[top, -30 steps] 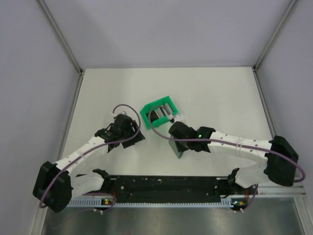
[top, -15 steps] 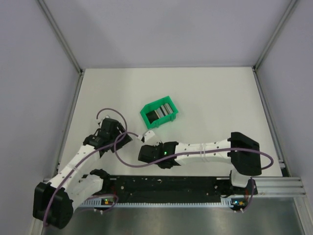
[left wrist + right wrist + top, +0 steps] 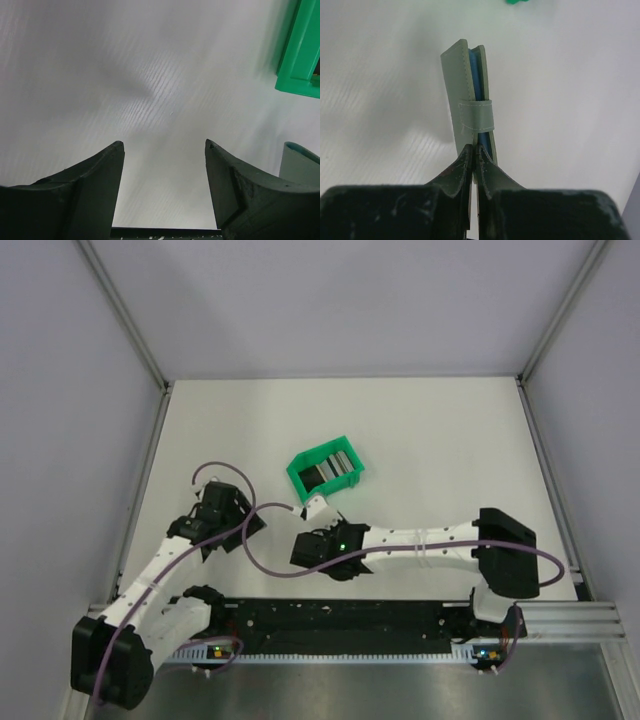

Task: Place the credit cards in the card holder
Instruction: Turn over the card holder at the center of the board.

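Note:
My right gripper (image 3: 474,148) is shut on the near edge of the card holder (image 3: 467,90), a grey-green wallet with a blue inside, held edge-on above the table. From above, the card holder (image 3: 314,506) is hidden beneath the right gripper (image 3: 312,526) just in front of the green bin. The credit cards (image 3: 330,469) stand in that bin as grey and black slivers. My left gripper (image 3: 162,145) is open over bare table with nothing between its fingers. It hangs left of the card holder (image 3: 300,162). Seen from overhead, the left gripper (image 3: 248,523) sits left of the right one.
The bright green plastic bin (image 3: 326,470) sits mid-table, and its corner (image 3: 301,50) shows at the right edge of the left wrist view. Purple cables loop over both arms. Grey walls close off the left, right and back of the white table (image 3: 440,440).
My right arm has turned its gripper just in front of the green bin, carrying the card holder. My left arm has pulled back to the left.

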`<action>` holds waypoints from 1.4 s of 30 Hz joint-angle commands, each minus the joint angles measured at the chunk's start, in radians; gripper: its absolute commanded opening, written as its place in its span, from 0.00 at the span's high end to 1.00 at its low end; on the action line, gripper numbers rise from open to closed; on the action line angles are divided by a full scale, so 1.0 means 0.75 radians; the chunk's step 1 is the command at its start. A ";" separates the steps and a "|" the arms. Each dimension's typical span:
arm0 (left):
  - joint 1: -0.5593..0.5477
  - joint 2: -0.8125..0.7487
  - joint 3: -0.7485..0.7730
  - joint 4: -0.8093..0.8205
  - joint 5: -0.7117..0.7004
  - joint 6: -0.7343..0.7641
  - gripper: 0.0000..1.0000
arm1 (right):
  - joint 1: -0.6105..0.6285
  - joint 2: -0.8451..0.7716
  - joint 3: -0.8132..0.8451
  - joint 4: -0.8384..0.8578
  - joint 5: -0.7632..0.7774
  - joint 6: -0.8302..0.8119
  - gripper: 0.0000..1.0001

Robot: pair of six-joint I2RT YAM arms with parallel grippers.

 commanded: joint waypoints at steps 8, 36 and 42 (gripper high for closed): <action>0.068 -0.013 -0.002 -0.016 0.010 0.062 0.30 | 0.097 0.231 0.129 0.004 -0.064 0.019 1.00; -0.285 0.436 0.170 0.614 0.456 0.317 0.28 | -0.499 -0.780 -0.945 0.885 -0.987 0.716 0.46; -0.359 0.610 0.174 0.790 0.554 0.360 0.28 | -0.604 -0.663 -0.941 0.994 -1.067 0.683 0.44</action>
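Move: The right hand holds the card holder by its edge, the holder's middle about 4 cm ahead and 3 cm below. The bare landing spot lies some 3 cm back, 1 cm left and 8 cm below; the green tray stands about 13 cm ahead and 4 cm left, also 8 cm below. From the left hand that landing spot is roughly 21 cm right, 3 cm back and 5 cm down. Right hand brings the holder down and back 5 cm, lets go, retreats right; left approaches 14 cm rightward. ##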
